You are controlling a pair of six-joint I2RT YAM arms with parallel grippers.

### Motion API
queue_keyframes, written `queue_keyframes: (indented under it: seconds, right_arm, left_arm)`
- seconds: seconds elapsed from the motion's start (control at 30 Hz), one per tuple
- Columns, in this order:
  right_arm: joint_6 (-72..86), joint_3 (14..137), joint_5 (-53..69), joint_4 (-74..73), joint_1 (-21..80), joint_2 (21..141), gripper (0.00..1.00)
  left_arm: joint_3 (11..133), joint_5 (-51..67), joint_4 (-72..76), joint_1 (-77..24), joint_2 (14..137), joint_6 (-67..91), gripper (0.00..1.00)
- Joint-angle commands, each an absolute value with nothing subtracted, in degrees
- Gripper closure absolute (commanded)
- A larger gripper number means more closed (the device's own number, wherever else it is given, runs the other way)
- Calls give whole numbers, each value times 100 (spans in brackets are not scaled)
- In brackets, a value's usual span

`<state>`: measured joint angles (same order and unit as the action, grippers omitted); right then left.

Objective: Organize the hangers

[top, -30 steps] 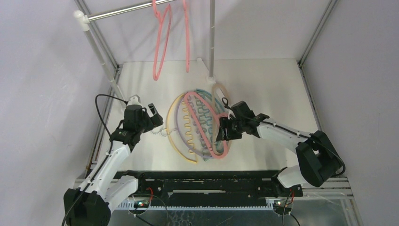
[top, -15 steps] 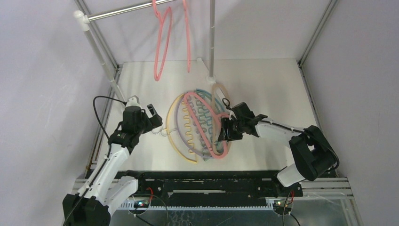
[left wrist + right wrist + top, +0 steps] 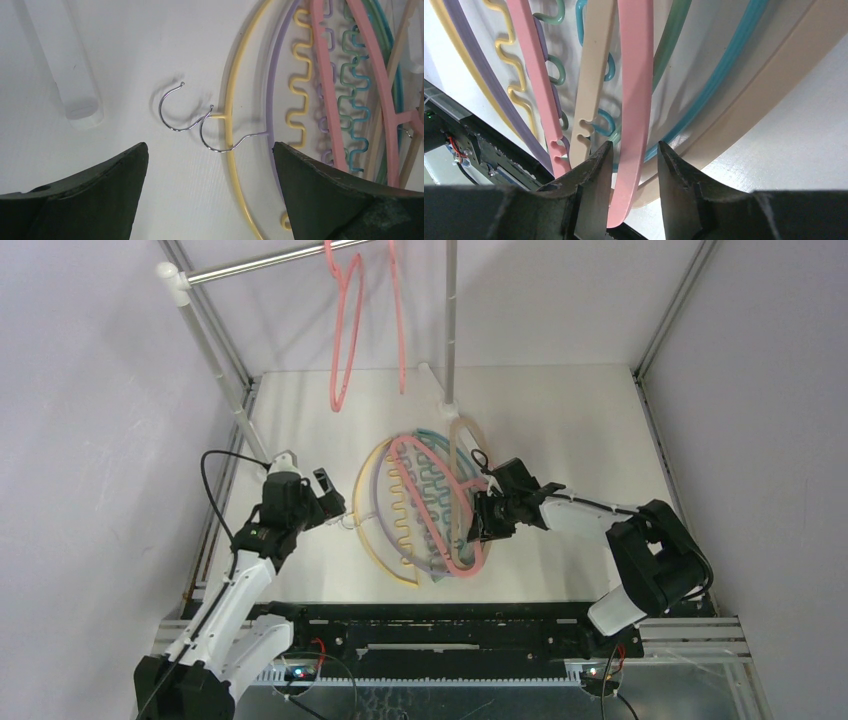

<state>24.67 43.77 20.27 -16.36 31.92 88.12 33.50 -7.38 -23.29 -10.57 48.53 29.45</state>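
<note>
Several hangers lie piled mid-table, a yellow hanger (image 3: pixel 372 540) at the pile's left edge. My right gripper (image 3: pixel 475 520) is at the pile's right side. In the right wrist view its fingers straddle the top pink hanger's bar (image 3: pixel 636 100), the left finger close against it and a gap at the right one; the gripper (image 3: pixel 634 145) is open. Tan (image 3: pixel 594 75), green (image 3: pixel 671 45) and teal (image 3: pixel 729 65) hangers lie beneath. My left gripper (image 3: pixel 330 498) is wide open and holds nothing. It hovers (image 3: pixel 210 145) near the metal hooks (image 3: pixel 215 140) of the yellow (image 3: pixel 232 75) and lavender (image 3: pixel 272 85) hangers.
Two pink hangers (image 3: pixel 345 340) hang from the silver rail (image 3: pixel 260 262) at the back. A white rack post (image 3: pixel 215 350) slants down at the left, its foot (image 3: pixel 75 75) close to my left gripper. A second upright pole (image 3: pixel 451 320) stands behind the pile. A black strip (image 3: pixel 450 625) borders the near edge.
My right gripper's jaws have narrowed around the pink hanger's bar. The left gripper has drifted slightly toward the near edge and stays wide open.
</note>
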Motion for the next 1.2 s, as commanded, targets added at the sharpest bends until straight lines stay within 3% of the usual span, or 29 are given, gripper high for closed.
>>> queue_keyframes:
  seconds: [0.0, 0.1, 0.23, 0.47, 0.73, 1.17]
  right_arm:
    - [2532, 4373, 2208, -1248, 3302, 9069, 56]
    - [2524, 4354, 2274, -1193, 3375, 9166, 65]
    - [2540, 4354, 2364, -1241, 3489, 9227, 100]
    - [2378, 4525, 1801, -2265, 3516, 8295, 100]
    - [2024, 5849, 276, -4387, 3708, 6921, 100]
    - [1201, 8004, -2134, -5302, 3850, 7279, 100]
  left_arm:
    - [3263, -780, -2259, -1026, 4666, 2828, 1]
    - [3255, -818, -2325, -1021, 4628, 2802, 0]
    - [3198, -834, -2345, -1023, 4556, 2840, 0]
    - [3172, -814, -2232, -1022, 4512, 2924, 1]
    - [3325, -788, -1914, -1024, 4648, 2986, 0]
    - [3694, -667, -1512, -1027, 5135, 3093, 2]
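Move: The last pink hanger on the table has its middle about 6 cm left and 4 cm ahead of the right hand, a centimetre below it; its right-hand bar already lies between the half-open fingers. The tan hanger is centred some 6 cm straight ahead, the teal one about 4 cm ahead and 3 cm left, the purple one roughly 4 cm ahead and 12 cm left, all 2 cm lower. From the left hand the pink hanger is about level, 17 cm right and 11 cm below. The right hand stays low over the pile, settling half a centimetre as its fingers close from about half open and pinch the pink hanger's right-hand bar near its near end. It then draws back a couple of centimetres as it starts to rise, and sweeps up some 20 cm, away from the other hangers, drifting about 6 cm right and ending a few centimetres farther forward, while the wrist tips the fingers forward by roughly 30 degrees and they keep their hold. ##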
